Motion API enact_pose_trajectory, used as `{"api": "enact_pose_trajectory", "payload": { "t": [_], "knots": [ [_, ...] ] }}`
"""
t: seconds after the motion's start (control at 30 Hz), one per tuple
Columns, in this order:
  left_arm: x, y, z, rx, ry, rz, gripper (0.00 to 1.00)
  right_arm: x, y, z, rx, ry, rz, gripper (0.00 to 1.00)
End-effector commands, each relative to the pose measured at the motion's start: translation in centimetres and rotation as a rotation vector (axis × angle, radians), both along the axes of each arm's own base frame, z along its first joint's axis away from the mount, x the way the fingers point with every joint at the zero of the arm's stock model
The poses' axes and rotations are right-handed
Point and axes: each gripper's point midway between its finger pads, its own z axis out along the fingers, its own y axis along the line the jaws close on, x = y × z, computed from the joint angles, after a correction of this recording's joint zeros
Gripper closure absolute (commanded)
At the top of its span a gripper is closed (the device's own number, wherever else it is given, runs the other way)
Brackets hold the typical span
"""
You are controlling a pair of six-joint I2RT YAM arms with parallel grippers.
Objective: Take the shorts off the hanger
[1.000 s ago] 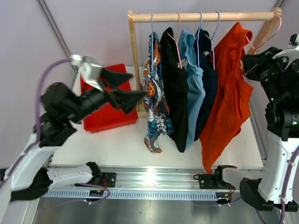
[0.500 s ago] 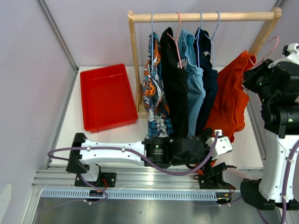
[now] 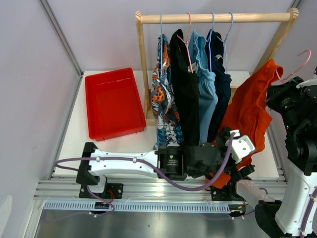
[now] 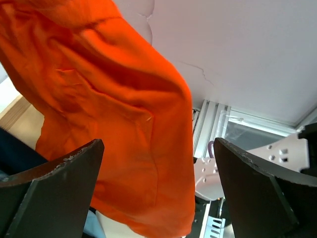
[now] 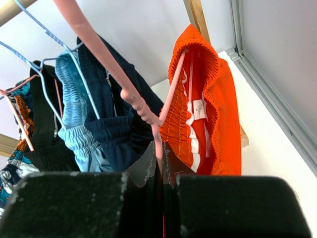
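Note:
The orange shorts (image 3: 250, 116) hang on a pink hanger (image 3: 297, 64) that is off the wooden rail (image 3: 213, 18), over the table's right side. My right gripper (image 3: 281, 84) is shut on the hanger's wire just below its hook (image 5: 161, 158); the shorts' elastic waistband (image 5: 208, 114) drapes over it. My left gripper (image 3: 237, 163) is raised high above the table along the near edge, jaws wide open (image 4: 158, 188). The shorts' lower leg (image 4: 114, 124) hangs between and ahead of the fingers. Patterned (image 3: 163, 99), black (image 3: 185, 89), light blue (image 3: 204, 89) and navy (image 3: 221, 84) shorts stay on the rail.
A red tray (image 3: 113, 101) sits at the back left of the table. The rail's wooden uprights (image 3: 143, 69) stand beside the patterned shorts and at the far right. The aluminium frame rail (image 3: 163, 191) runs along the near edge under my left arm.
My right gripper has carried the hanger and orange shorts off the rail, rightward. My left arm swung down from beside the tray to the near edge, reaching right to the shorts' lower leg.

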Motion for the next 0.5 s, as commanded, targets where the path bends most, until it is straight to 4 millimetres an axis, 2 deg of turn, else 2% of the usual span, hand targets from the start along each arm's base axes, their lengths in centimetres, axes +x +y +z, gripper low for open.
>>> {"api": "enact_pose_trajectory", "payload": {
  "t": [0.0, 0.1, 0.2, 0.23, 0.3, 0.33, 0.4, 0.43, 0.47],
  "knots": [
    [0.1, -1.3, 1.2, -0.034, -0.027, 0.014, 0.01, 0.3, 0.6, 1.5, 0.015, -0.058, 0.03, 1.0],
    [0.1, -2.5, -0.3, -0.008, -0.029, 0.01, 0.03, 0.5, 0.9, 1.6, 0.021, -0.061, 0.042, 1.0],
    [0.5, -3.4, -2.0, 0.01, -0.047, 0.023, 0.19, 0.4, 1.1, 1.9, 0.025, -0.065, 0.052, 1.0],
    [1.0, -3.6, -2.0, 0.001, -0.054, 0.035, 0.45, 0.4, 1.2, 1.9, 0.027, -0.065, 0.057, 1.0],
    [1.7, -3.9, -2.7, 0.01, -0.05, 0.059, 0.73, 0.7, 1.2, 1.7, 0.031, -0.061, 0.058, 1.0],
    [1.8, -3.8, -2.9, 0.019, -0.05, 0.071, 0.97, 0.8, 1.2, 1.7, 0.029, -0.059, 0.058, 1.0],
    [1.7, -2.8, -1.5, -0.003, -0.049, 0.086, 1.0, 1.2, 1.1, 1.5, 0.024, -0.051, 0.055, 1.0],
    [0.8, -2.4, -2.5, 0.011, -0.055, 0.082, 1.0, 1.4, 1.0, 1.4, 0.02, -0.047, 0.048, 1.0],
    [0.4, -1.7, -2.1, 0.003, -0.059, 0.085, 1.0, 1.5, 0.9, 1.4, 0.018, -0.048, 0.045, 1.0]
  ]
}}
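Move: The orange shorts hang on the pink hanger in the right hand. Their middle lies about 11 cm ahead of the left hand, 5 cm to its right and 4 cm lower, with the near edge already between its open fingers. The dark blue shorts hang roughly 21 cm ahead and 6 cm left of the left hand, the light blue ones some 7 cm left of those. From the right hand, the orange shorts' middle is about 2 cm ahead, 4 cm left and 14 cm below. Down and to its right goes the left hand, about 5 cm lower and 3.5 cm across, its open fingers straddling the near edge of the orange shorts; then they shut fully and pinch the cloth, while the hand edges slightly forward. The right hand keeps its grip on the hanger, easing only a centimetre or so forward and down. ##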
